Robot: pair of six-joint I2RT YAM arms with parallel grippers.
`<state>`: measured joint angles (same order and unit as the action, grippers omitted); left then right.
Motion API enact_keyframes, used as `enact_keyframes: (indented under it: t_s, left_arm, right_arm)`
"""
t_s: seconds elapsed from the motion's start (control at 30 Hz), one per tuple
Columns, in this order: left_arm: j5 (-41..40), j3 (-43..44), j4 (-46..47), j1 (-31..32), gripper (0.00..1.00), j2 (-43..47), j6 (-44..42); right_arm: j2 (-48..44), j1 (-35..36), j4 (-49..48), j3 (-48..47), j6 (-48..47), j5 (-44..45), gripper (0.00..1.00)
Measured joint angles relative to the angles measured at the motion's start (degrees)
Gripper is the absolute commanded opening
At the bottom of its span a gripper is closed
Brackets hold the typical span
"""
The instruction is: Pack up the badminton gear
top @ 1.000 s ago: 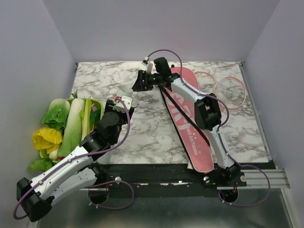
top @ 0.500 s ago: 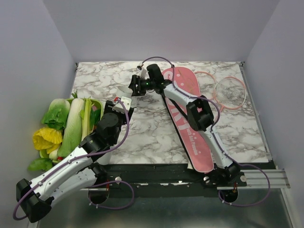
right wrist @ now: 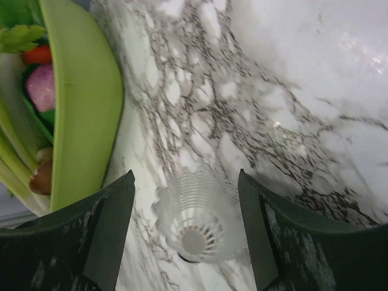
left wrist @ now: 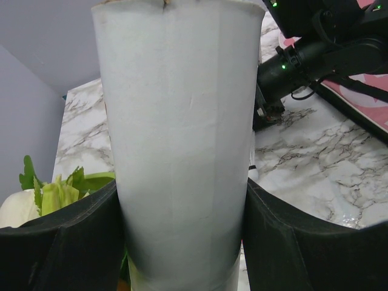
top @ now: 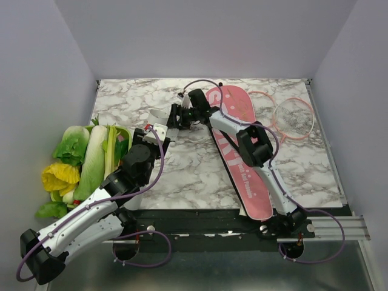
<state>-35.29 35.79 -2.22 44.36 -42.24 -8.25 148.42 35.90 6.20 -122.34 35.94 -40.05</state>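
Observation:
A white cylindrical tube (left wrist: 182,139) stands upright between my left gripper's (left wrist: 182,242) fingers, which are shut on its sides; in the top view the tube (top: 157,114) shows just beyond the left gripper (top: 157,123). My right gripper (right wrist: 185,176) is open, reaching left next to the tube, with a white shuttlecock (right wrist: 195,225) between its fingers, skirt end toward the camera. From above the shuttlecock shows at the right gripper's fingertips. The pink cover (top: 239,145) with its black strap lies diagonally at centre right. Two pink-framed rackets (top: 292,119) lie beyond it.
A green tray (right wrist: 79,109) of leafy vegetables (top: 85,157) sits at the table's left edge, close to the right gripper's left finger. Grey walls enclose the marble table (top: 194,163) on three sides.
My right arm has lowered its gripper beside the tube. The left arm and the tube have hardly moved.

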Motion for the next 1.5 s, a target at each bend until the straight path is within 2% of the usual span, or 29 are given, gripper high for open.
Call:
enact_keyframes:
  t_s: [0.17,0.43,0.63,0.73,0.77,0.83,0.93,0.97,1.23,1.5]
  left_arm:
    - [0.00,0.00,-0.02,0.00,0.00,0.20,0.00]
    - [0.02,0.00,0.00,0.00,0.00,0.72,0.04]
    - [0.02,0.00,0.00,0.00,0.00,0.96,0.20]
    - [0.02,0.00,-0.02,0.00,0.00,1.25,0.22]
    - [0.02,0.00,-0.02,0.00,0.00,1.42,0.24]
    - [0.02,0.00,0.00,0.00,0.00,1.75,0.35]
    - [0.02,0.00,0.00,0.00,0.00,2.03,0.39]
    - [0.02,0.00,-0.02,0.00,0.00,2.08,0.42]
    - [1.01,0.00,-0.04,0.00,0.00,2.16,0.48]
    - [7.21,0.00,-0.13,0.00,0.00,0.31,0.61]
  right_arm:
    - [-1.14,-0.07,3.19,1.81,-3.45,1.25,0.75]
    - [-8.31,-0.07,5.53,9.09,-7.91,3.17,0.71]
    - [-11.61,-0.07,6.60,12.96,-10.05,3.80,0.61]
    - [-11.80,-0.07,7.28,13.27,-10.95,3.91,0.47]
    - [-11.80,-0.07,7.52,13.35,-11.19,3.98,0.38]
    - [-11.80,-0.07,8.11,13.51,-11.67,4.00,0.32]
    - [-12.04,-0.07,8.59,14.58,-11.98,4.13,0.14]
    - [-12.17,-0.07,8.74,15.19,-12.09,4.20,0.01]
    - [-17.77,-0.07,9.03,22.75,-12.15,5.22,0.01]
    - [-37.88,-0.07,8.26,37.77,-14.43,9.84,0.01]
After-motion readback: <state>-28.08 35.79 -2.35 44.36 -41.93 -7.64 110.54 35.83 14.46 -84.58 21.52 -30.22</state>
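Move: The shuttlecock lies almost at the right fingertips, about 4 cm back and a couple of centimetres below, level sideways. The tube's open mouth, held by the left hand, is roughly 8 cm back, 4 cm to the left and 20 cm above the right hand. The pink racket bag's middle is about 26 cm right, 11 cm back and slightly lower. From the left hand, the shuttlecock is some 11 cm ahead, 5 cm right and 19 cm below. The right fingers shut on the shuttlecock's feather skirt and pinch it, after the hand dips briefly and works about 5 cm back and 5 cm right, close to the table, tipping its fingertips about 10 degrees farther down. Then it lifts some 8 cm, still drawing back and right. The left hand keeps its grip on the tube, finally swinging about 2 cm right and slightly clockwise. ##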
